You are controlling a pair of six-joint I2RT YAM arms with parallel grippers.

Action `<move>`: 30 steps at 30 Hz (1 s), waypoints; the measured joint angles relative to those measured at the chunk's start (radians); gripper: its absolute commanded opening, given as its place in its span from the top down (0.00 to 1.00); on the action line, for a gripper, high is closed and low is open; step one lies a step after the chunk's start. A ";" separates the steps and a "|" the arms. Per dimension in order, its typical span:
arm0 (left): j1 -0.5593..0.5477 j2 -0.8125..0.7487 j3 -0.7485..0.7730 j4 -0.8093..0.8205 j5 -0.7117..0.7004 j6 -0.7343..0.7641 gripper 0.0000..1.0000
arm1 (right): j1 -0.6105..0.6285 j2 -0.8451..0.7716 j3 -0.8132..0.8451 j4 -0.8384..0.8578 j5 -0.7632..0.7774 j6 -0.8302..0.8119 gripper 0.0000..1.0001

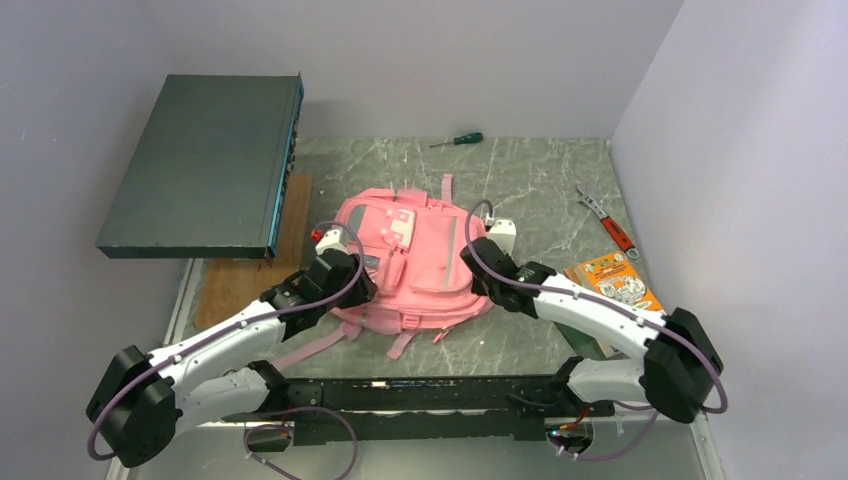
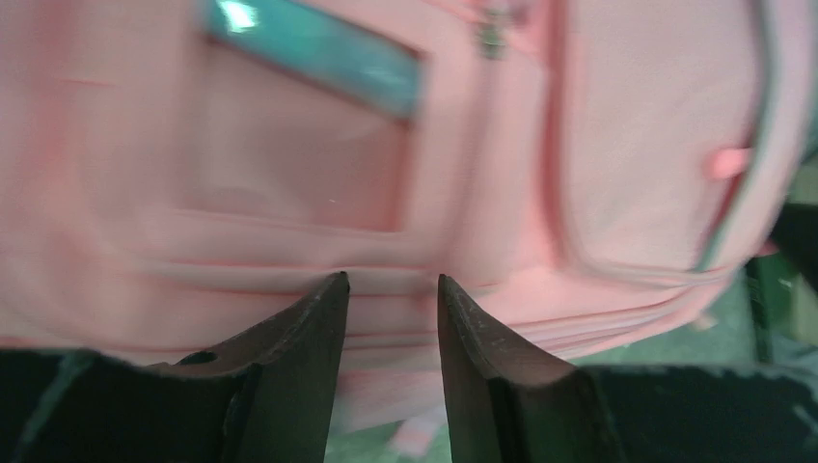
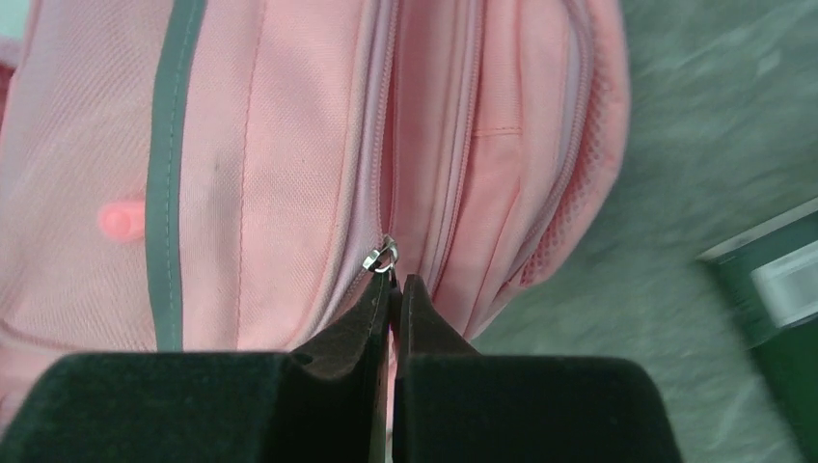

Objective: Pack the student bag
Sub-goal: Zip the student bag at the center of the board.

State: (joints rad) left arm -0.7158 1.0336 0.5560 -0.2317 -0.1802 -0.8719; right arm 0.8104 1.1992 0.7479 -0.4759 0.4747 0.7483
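Observation:
The student bag is a pink backpack with grey trim, lying flat mid-table with its straps trailing toward me. My left gripper is at the bag's left side. In the left wrist view its fingers stand partly apart with the bag behind the empty gap between them. My right gripper is at the bag's right side. In the right wrist view it is shut on a zipper pull, whose metal ring shows just above the tips on the bag's zip line.
A dark flat box stands raised at the back left over a wooden board. A green screwdriver lies at the back. A red-handled wrench and an orange book lie to the right.

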 measured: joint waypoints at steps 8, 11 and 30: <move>0.031 -0.048 -0.003 -0.069 -0.044 0.105 0.28 | -0.085 0.132 0.045 0.039 0.105 -0.272 0.45; 0.032 -0.106 -0.009 -0.067 0.000 0.159 0.20 | -0.097 0.127 0.045 0.002 0.137 -0.278 0.20; -0.036 0.072 0.178 0.097 0.383 0.237 0.11 | -0.205 -0.278 0.010 -0.217 -0.116 0.657 0.00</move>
State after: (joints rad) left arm -0.7521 1.1053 0.7341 -0.1352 0.2024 -0.6353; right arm 0.6052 0.9215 0.7574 -0.6930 0.3584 1.4055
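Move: The zipper pull is already pinched between my right fingertips, at the bag's right flank, with the open zip track running on ahead, its middle roughly 6 cm forward. From that hand the student bag's middle lies about 12 cm left and 5 ahead, a few centimetres lower, and the green book some 18 cm right and 9 back. My left hand is down on the bag's near left part; the pull lies around 20 cm to its right, about level with it. I draw the pull about 5 cm forward and right along the bag's flank with my right hand, then spread the fingers wide to let go, ease back and farther right, and finally lift some 6 cm while rolling the left side up and turning clockwise. My left hand stops bracing the bag, slips left briefly, opens wide, then rises about 7 cm and swings right over the bag, turning clockwise. ##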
